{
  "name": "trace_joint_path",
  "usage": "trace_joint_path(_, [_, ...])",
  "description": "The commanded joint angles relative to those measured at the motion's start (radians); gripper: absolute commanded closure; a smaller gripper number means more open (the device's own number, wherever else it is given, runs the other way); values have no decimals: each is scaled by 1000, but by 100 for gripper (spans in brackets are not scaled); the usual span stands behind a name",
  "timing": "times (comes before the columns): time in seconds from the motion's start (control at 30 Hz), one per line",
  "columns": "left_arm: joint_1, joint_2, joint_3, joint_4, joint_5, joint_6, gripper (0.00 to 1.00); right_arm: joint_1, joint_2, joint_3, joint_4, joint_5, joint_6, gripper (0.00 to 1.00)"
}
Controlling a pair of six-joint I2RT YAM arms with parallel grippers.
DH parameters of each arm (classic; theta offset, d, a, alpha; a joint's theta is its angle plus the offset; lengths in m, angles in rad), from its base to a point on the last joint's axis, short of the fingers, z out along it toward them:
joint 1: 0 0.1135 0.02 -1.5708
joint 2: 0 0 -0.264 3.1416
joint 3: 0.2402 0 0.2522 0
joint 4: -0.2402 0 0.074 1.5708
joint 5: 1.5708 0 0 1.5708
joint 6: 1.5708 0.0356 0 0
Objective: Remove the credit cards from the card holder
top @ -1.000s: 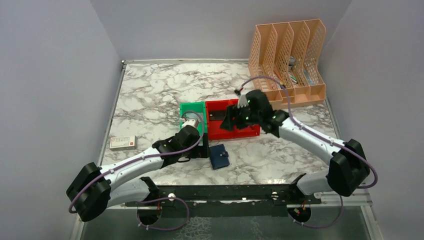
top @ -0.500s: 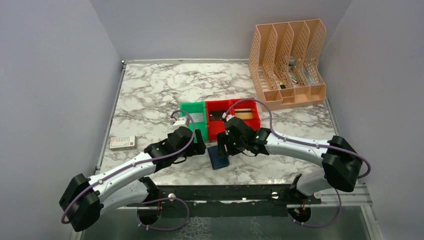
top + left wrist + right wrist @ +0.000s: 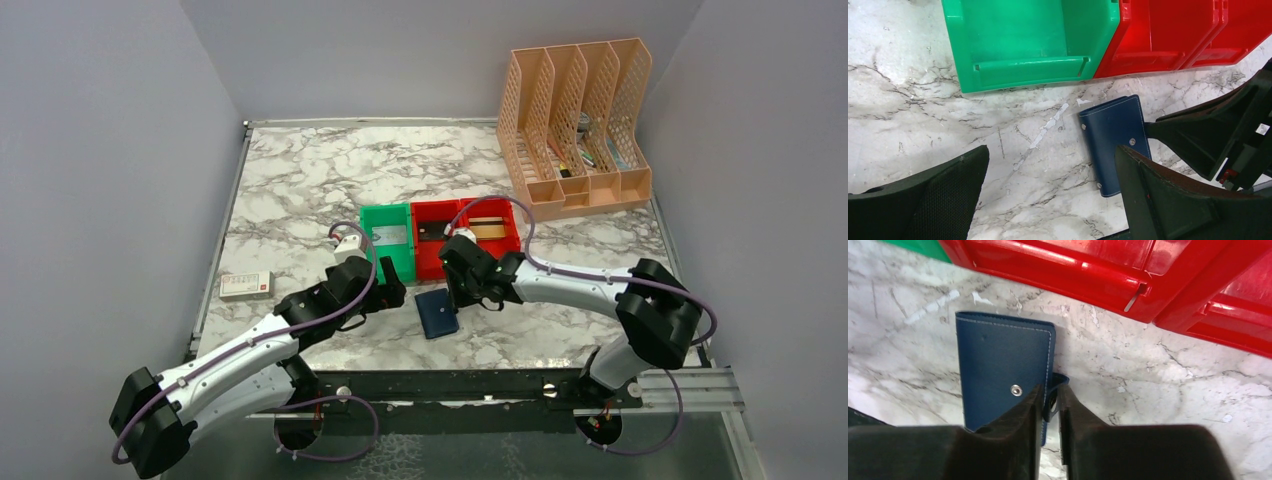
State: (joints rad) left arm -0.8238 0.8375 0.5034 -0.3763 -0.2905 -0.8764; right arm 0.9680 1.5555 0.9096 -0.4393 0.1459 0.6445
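Observation:
The card holder (image 3: 437,313) is a navy-blue wallet lying closed and flat on the marble, just in front of the red bins. It also shows in the left wrist view (image 3: 1115,135) and the right wrist view (image 3: 998,360). My right gripper (image 3: 1049,390) is down at its right edge, its fingers shut on the small snap tab that sticks out there. My left gripper (image 3: 1050,155) hovers wide open just left of the card holder, holding nothing. No credit cards show in the closed holder. Flat card-like pieces lie in the bins behind.
A green bin (image 3: 385,210) and two joined red bins (image 3: 440,265) stand right behind the card holder. A peach file organizer (image 3: 580,120) stands at the back right. A small white and red box (image 3: 245,285) lies near the left table edge.
My right arm came down from over the red bins to the card holder, and its jaws narrowed onto the snap tab. My left arm drew back a little to the left, still open.

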Motion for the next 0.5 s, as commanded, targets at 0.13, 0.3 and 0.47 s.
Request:
trace_joint_path(0.13, [5, -9, -2, -8, -24, 10, 1, 8, 39, 38, -25, 57, 23, 95])
trace_joint_path(0.3, [6, 0, 1, -5, 4, 13, 1, 8, 38, 24, -59, 101, 36, 95])
trace_joint_path(0.47, [6, 23, 9, 10, 53, 5, 1, 7, -25, 34, -45, 24, 5, 99])
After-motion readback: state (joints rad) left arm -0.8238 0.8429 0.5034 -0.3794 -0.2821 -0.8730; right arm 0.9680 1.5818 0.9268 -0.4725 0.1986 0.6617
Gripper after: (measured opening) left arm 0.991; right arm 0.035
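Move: The card holder's loose strap lies right between the right fingertips, barely 1 cm below the hand point; the holder itself is about 4 cm to the left of the hand and 1 cm nearer the base. The red box's middle is some 12 cm ahead of the hand and 2 cm to its right, the green box 12 cm ahead and 13 cm left. From the left hand, the holder lies roughly 8 cm right, 1 cm back and 8 cm below. The right fingertips close from about a quarter open to nearly shut and pinch the card holder's strap just off the holder's right edge. While closing, the hand eases slightly forward and down, then shifts right, away from the holder's body, by about 1 cm, with hardly any turn of the wrist. ##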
